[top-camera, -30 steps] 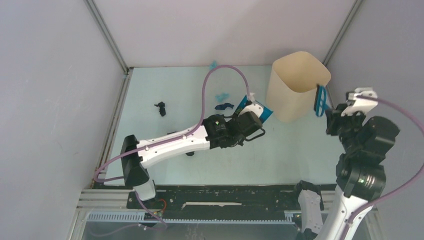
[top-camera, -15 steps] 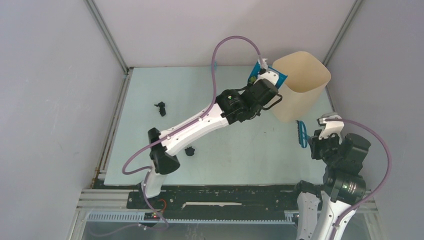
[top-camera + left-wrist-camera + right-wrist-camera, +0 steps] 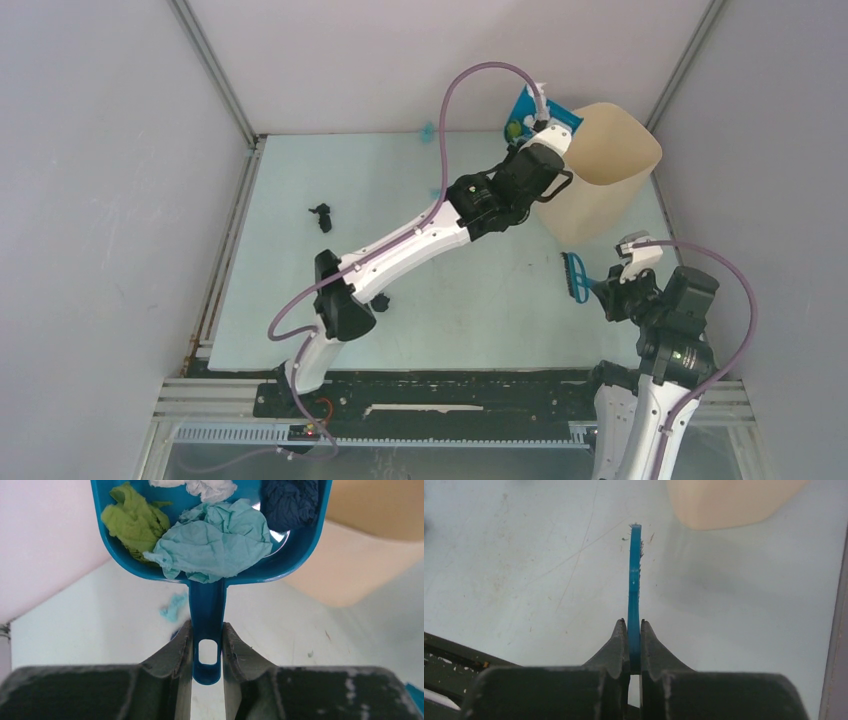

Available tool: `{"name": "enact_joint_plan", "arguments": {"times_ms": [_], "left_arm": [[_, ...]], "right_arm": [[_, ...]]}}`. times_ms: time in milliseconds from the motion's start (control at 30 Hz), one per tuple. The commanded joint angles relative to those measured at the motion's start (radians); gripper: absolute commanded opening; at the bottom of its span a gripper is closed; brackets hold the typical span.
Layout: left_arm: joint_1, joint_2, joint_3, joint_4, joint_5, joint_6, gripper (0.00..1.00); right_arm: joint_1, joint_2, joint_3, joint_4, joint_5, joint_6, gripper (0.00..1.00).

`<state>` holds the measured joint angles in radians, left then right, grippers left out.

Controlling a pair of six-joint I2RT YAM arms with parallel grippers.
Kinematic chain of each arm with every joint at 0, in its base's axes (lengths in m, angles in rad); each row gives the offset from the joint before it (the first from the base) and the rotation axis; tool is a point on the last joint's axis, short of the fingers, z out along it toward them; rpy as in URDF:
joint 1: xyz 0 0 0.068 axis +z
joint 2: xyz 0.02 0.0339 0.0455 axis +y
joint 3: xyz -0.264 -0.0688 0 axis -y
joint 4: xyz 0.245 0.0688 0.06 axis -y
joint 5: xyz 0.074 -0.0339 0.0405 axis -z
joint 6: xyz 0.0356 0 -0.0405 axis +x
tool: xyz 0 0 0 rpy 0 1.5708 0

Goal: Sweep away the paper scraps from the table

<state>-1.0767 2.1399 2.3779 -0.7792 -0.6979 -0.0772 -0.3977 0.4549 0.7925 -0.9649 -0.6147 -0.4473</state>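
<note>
My left gripper point(image 3: 541, 135) is shut on the handle of the blue dustpan point(image 3: 528, 103), which it holds up in the air beside the far left rim of the beige bin point(image 3: 600, 170). In the left wrist view the dustpan point(image 3: 300, 545) carries green point(image 3: 132, 522), light blue point(image 3: 210, 547), white point(image 3: 210, 487) and navy point(image 3: 290, 500) paper scraps. A black scrap point(image 3: 321, 215) and a light blue one point(image 3: 427, 130) lie on the table point(image 3: 480, 300). My right gripper point(image 3: 603, 290) is shut on the small blue brush point(image 3: 575, 277), low over the table's right side.
The bin stands at the table's back right, close to both arms. Metal rails point(image 3: 225, 240) edge the table and grey walls close it in on three sides. In the right wrist view the brush point(image 3: 634, 575) points edge-on toward the bin point(image 3: 729, 500).
My left arm has lifted the loaded dustpan a little higher and farther back beside the bin's rim. My right arm has lowered the brush from beside the bin's rim toward the table, nearer the front.
</note>
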Motion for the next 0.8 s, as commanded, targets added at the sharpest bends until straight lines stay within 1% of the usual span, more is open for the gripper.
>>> {"name": "enact_joint_plan", "arguments": {"times_ms": [0,167,333,467,500,567,633,767], "left_arm": [[0.006,0.053,0.072,0.254,-0.106,0.225,0.00],[0.006,0.163,0.174,0.439,-0.143,0.425,0.00],[0.013,0.237,0.172,0.642,-0.159,0.608,0.00],[0.017,0.300,0.165,0.806,-0.171,0.817,0.00],[0.017,0.299,0.139,0.861,-0.171,0.879,0.00],[0.014,0.285,0.032,0.998,-0.166,1.018,0.00],[0.014,0.294,-0.016,1.113,-0.171,1.135,0.00],[0.016,0.305,-0.104,1.270,-0.164,1.352,0.00]], "right_arm": [[0.020,-0.020,0.007,0.102,-0.008,0.066,0.00],[0.040,-0.017,0.003,0.115,0.011,0.088,0.00],[0.040,-0.030,0.004,0.111,0.009,0.087,0.00],[0.042,-0.052,0.000,0.113,0.004,0.084,0.00],[0.042,-0.054,-0.001,0.111,0.003,0.085,0.00],[0.043,-0.057,-0.001,0.112,0.005,0.086,0.00],[0.045,-0.055,-0.001,0.113,0.007,0.086,0.00],[0.057,-0.049,-0.001,0.116,0.010,0.091,0.00]]}}
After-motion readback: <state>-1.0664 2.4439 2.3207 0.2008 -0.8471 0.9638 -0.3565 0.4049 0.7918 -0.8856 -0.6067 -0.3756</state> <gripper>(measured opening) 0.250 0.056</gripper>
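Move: From my left hand, which holds the loaded dustpan (pan some 14 cm ahead, 4 cm right, 6 cm lower), the bin stands about 12 cm ahead and 16 cm right, its middle roughly 19 cm down. The right hand's brush head hangs about 5 cm back, 11 cm right and 19 cm below; a light-blue scrap lies on the table 17 cm ahead, 13 cm left, 30 cm down. From my right hand the bin is about 30 cm straight ahead and 9 cm lower. I carry the dustpan forward about 9 cm and right some 6 cm to the bin, rising slightly, then sinking back. All along I tip my left hand's fingers up by some 30 degrees, and later roll its left side up so the pan leans right, towards the opening. My left fingers keep the handle; my right hand keeps the brush and drifts up 2 cm. ##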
